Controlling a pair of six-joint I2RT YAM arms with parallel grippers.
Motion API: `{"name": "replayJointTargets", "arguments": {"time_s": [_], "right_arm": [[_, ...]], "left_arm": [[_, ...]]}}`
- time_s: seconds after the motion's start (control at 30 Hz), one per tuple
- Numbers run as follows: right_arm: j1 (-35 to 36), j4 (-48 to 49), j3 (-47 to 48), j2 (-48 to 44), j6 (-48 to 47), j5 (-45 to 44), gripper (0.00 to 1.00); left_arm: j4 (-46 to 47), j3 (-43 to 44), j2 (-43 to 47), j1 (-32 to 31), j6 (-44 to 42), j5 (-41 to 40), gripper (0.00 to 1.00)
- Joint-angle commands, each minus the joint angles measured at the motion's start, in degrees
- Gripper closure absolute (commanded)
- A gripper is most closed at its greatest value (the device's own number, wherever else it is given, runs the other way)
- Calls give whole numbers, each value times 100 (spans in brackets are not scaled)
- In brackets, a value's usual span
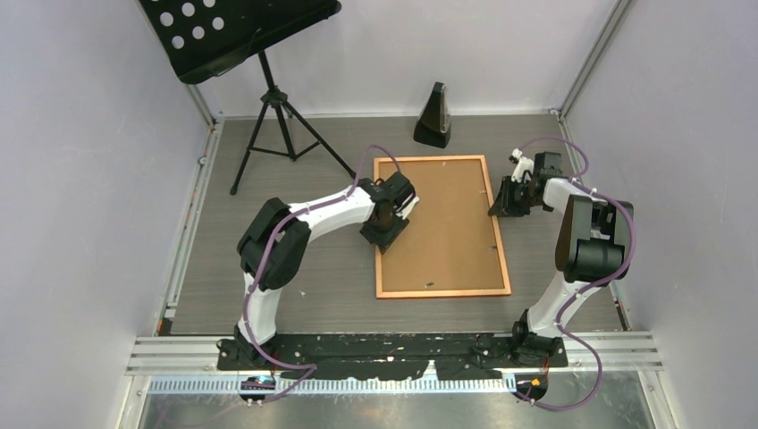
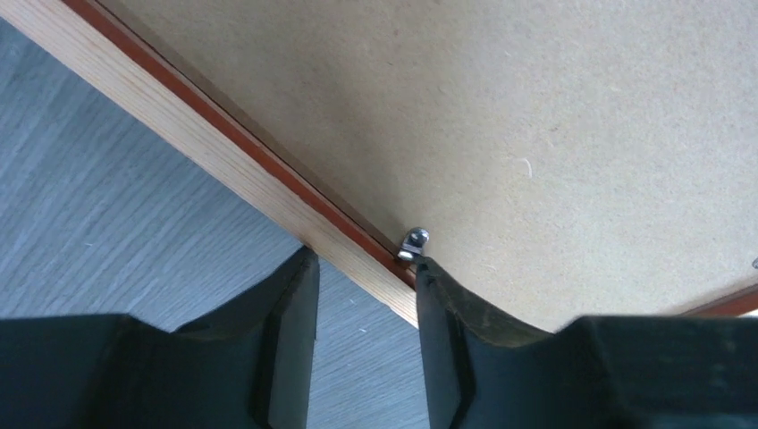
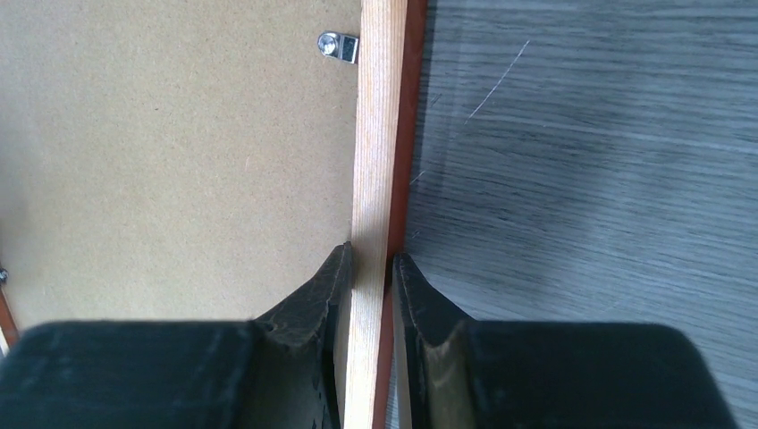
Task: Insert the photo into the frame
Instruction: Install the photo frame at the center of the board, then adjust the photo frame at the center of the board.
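Note:
The frame [image 1: 442, 292], copper-orange with a thin rail, lies face down on the grey table, and a brown backing board [image 1: 442, 223] fills it. The photo is hidden. My left gripper [image 1: 386, 232] stands at the frame's left rail. In the left wrist view its fingertips [image 2: 365, 259] straddle the rail [image 2: 223, 152] at an angle, one tip touching each side, next to a small metal clip [image 2: 413, 241]. My right gripper [image 1: 501, 204] is at the right rail. The right wrist view shows it [image 3: 371, 259] shut squarely on that rail [image 3: 375, 134], below another clip [image 3: 337, 45].
A black music stand [image 1: 241, 36] on a tripod stands at the back left. A dark metronome [image 1: 434, 116] sits just behind the frame's far edge. White walls close the table on three sides.

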State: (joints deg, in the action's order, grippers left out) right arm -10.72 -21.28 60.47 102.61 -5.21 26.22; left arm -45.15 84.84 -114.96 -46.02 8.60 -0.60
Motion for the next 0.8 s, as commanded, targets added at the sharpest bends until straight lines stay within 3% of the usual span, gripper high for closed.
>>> {"name": "replayJointTargets", "arguments": {"time_s": [0.0,0.07,0.17,0.43,0.77], "right_arm": [[16,-75,-68,-148,-192,-155,95],[23,-78,-70,-164,-217,-163,95],[46,-76,-93,-196,-280,-163,95],[216,-196,-99,-249,-754,-404,95],[290,-1146,739,222,-1879,-804,95]], "left_arm": [[-40,149,55,-161,-452,164,49],[-51,156,89,-162,-432,149,38],[-48,169,146,-162,-421,150,31],[-118,300,283,-154,-474,24,27],[-189,412,976,171,-755,-80,21]]}}
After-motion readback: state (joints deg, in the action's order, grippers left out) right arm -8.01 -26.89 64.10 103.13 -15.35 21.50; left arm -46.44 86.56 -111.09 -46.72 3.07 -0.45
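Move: The photo frame's left rail runs between the left fingers; the frame's middle lies about 14 cm to the left hand's right and 6 cm farther out, a centimetre below, with a metal clip some 2 cm to its right, level with it. The right hand grips the right rail, the frame's middle about 11 cm to its left and 3 cm back, and another clip 5 cm ahead and 1 cm left. Left fingers open wider, then rise about 3 cm off the rail; right keeps pinching, turning 10° counter-clockwise. ##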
